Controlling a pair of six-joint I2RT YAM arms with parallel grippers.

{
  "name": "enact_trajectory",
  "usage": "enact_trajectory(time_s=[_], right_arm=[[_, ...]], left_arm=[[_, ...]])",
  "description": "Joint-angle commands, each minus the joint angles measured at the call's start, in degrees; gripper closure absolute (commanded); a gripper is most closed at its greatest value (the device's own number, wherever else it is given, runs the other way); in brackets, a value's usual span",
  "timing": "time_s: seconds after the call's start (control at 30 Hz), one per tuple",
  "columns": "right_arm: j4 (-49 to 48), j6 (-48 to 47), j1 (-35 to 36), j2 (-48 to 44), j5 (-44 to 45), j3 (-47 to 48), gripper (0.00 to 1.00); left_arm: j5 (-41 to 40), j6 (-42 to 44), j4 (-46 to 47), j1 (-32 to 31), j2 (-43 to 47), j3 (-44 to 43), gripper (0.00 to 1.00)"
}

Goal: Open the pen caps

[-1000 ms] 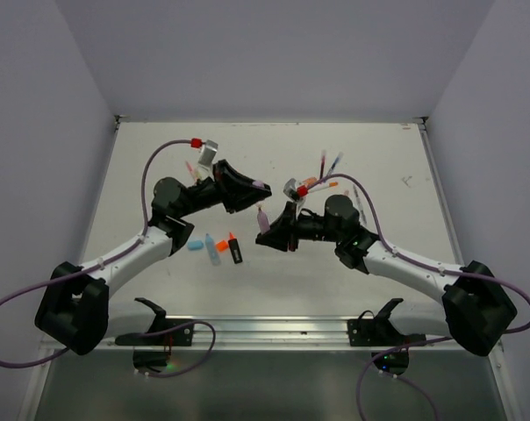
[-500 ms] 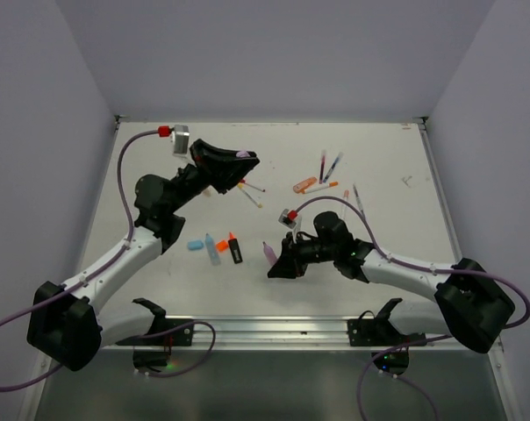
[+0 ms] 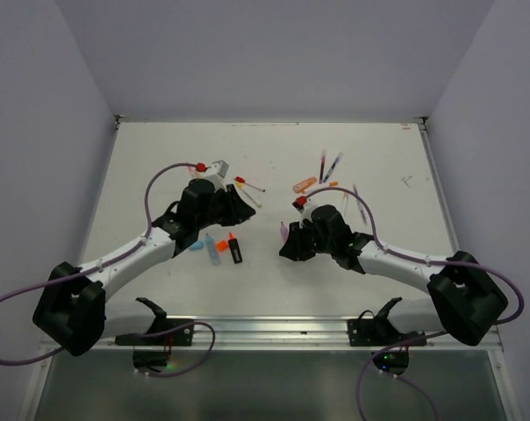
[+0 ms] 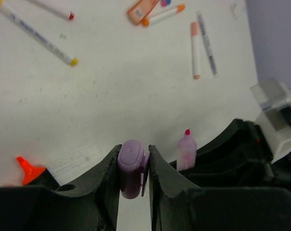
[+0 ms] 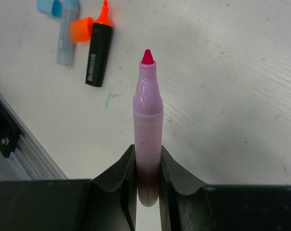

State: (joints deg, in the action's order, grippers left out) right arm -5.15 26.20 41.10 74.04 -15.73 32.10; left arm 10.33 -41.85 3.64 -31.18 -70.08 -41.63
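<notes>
My left gripper (image 4: 133,149) is shut on a purple pen cap (image 4: 130,166), which stands apart from its pen. My right gripper (image 5: 147,148) is shut on the purple highlighter (image 5: 148,120); its red tip (image 5: 147,57) is bare and points away from the wrist. In the top view the left gripper (image 3: 240,210) and right gripper (image 3: 287,235) face each other over the middle of the table, a short gap between them. The left wrist view shows the held highlighter (image 4: 186,151) just right of the cap.
A black highlighter (image 5: 98,53) with its orange cap (image 5: 80,29) off lies beside a light blue one (image 5: 67,33) and its blue cap (image 5: 49,7). Thin pens (image 4: 37,33) and an orange highlighter (image 4: 141,8) lie further back. A metal rail (image 3: 274,329) runs along the near edge.
The left gripper came down with the cap. The right gripper went down with the highlighter and stayed lower.
</notes>
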Motion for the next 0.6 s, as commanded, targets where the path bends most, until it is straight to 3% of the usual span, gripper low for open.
enact_trajectory(time_s=[0.0,0.2,0.57], right_arm=[[-0.8,3.6,-0.1,3.4,5.5,2.8,0.96],[-4.3,8.0,0.1,10.1,5.6,4.4,0.95],[-10.4,12.7,3.1,22.1,1.6,9.6,0.92]], left_arm=[[-4.1,-1.6,-7.8,-2.7,-4.4,1.1,0.93],[-5.5,-2.5,-8.5,-5.1,-10.8,2.8,0.93],[-9.0,-2.7,-8.5,-5.1,-11.9,4.4,0.75]])
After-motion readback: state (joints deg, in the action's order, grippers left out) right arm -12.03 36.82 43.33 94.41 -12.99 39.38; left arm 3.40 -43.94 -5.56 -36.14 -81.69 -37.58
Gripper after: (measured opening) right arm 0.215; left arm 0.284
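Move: The left hand still holds the pink cap; its bare table spot lies some 16 cm below, 5 back, 2 left. The orange pen is 7 cm back and 4 left, its cap 6 back and 7 left, the blue pen 7 back and 10 left. The right hand still holds the pink pen; its bare patch is about 7 cm below, 3 ahead, 5 left, with the orange pen 1 ahead, 13 left. Left hand lowers its cap about 13 cm and back towards the orange pen; right sinks 5 cm, drifting left. ##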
